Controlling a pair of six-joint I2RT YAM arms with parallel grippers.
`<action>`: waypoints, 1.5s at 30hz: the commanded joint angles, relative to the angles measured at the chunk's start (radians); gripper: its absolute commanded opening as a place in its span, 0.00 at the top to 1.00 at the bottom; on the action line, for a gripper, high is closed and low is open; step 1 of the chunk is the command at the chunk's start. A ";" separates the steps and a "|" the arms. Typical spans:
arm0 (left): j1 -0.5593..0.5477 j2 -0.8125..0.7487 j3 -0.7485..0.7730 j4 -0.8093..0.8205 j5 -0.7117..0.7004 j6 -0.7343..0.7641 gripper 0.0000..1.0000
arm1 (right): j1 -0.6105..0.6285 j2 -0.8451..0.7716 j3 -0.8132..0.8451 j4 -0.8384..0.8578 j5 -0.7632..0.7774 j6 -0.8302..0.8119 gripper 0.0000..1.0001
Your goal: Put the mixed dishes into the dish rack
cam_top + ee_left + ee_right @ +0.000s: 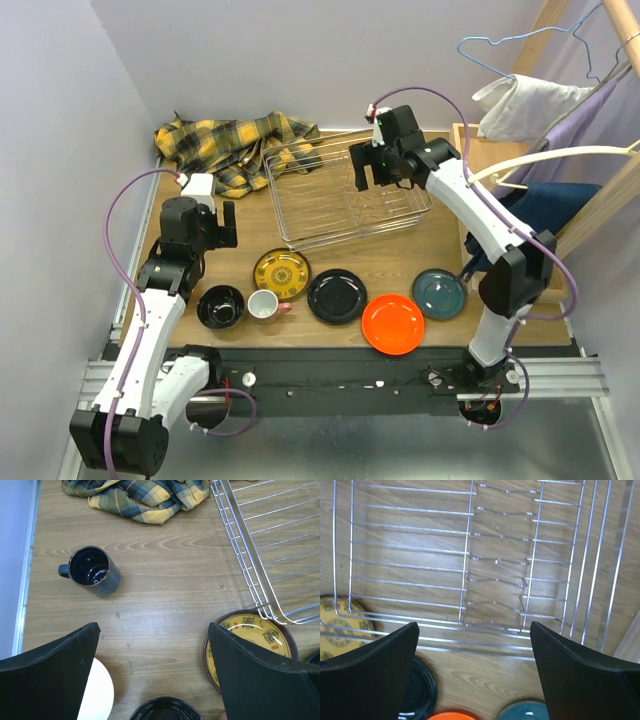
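Observation:
The silver wire dish rack sits mid-table with nothing in it. In front of it lie a yellow patterned plate, a glossy black plate, an orange plate and a teal plate. A black bowl and a white cup stand at the front left. My left gripper hangs open above bare wood, between the yellow plate and a dark mug. My right gripper hovers open over the rack's near edge. Neither holds anything.
A yellow plaid cloth is bunched at the back left, touching the rack's corner. A wooden frame with hangers and clothes stands at the right edge. A pale round rim shows behind my left finger.

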 commanded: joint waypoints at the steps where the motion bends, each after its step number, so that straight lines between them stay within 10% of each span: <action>1: 0.005 0.009 0.030 -0.043 -0.001 -0.033 0.01 | 0.027 0.124 0.168 0.011 -0.011 0.052 0.00; 19: 0.200 0.006 0.145 -0.278 -0.101 -0.044 0.01 | 0.280 0.571 0.612 0.146 0.155 0.031 0.16; 45: 0.232 -0.136 0.116 -0.341 -0.020 -0.052 0.01 | 0.382 0.717 0.636 0.137 0.155 0.064 0.45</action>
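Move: The dish rack's left rail lies about 25 cm left of the right hand, 3 cm ahead and 14 below. From that hand, the plaid cloth is some 22 cm ahead and 38 left, and the yellow plate about 15 back and 24 left. The white bowl sits roughly 12 cm left of the left hand, 8 back and 19 below; the blue mug is 10 ahead and 8 left, the black bowl 15 straight back. Right hand sweeps 25 cm left, sinking 10 towards the rack's left rail, half closing; left backs towards white bowl. ##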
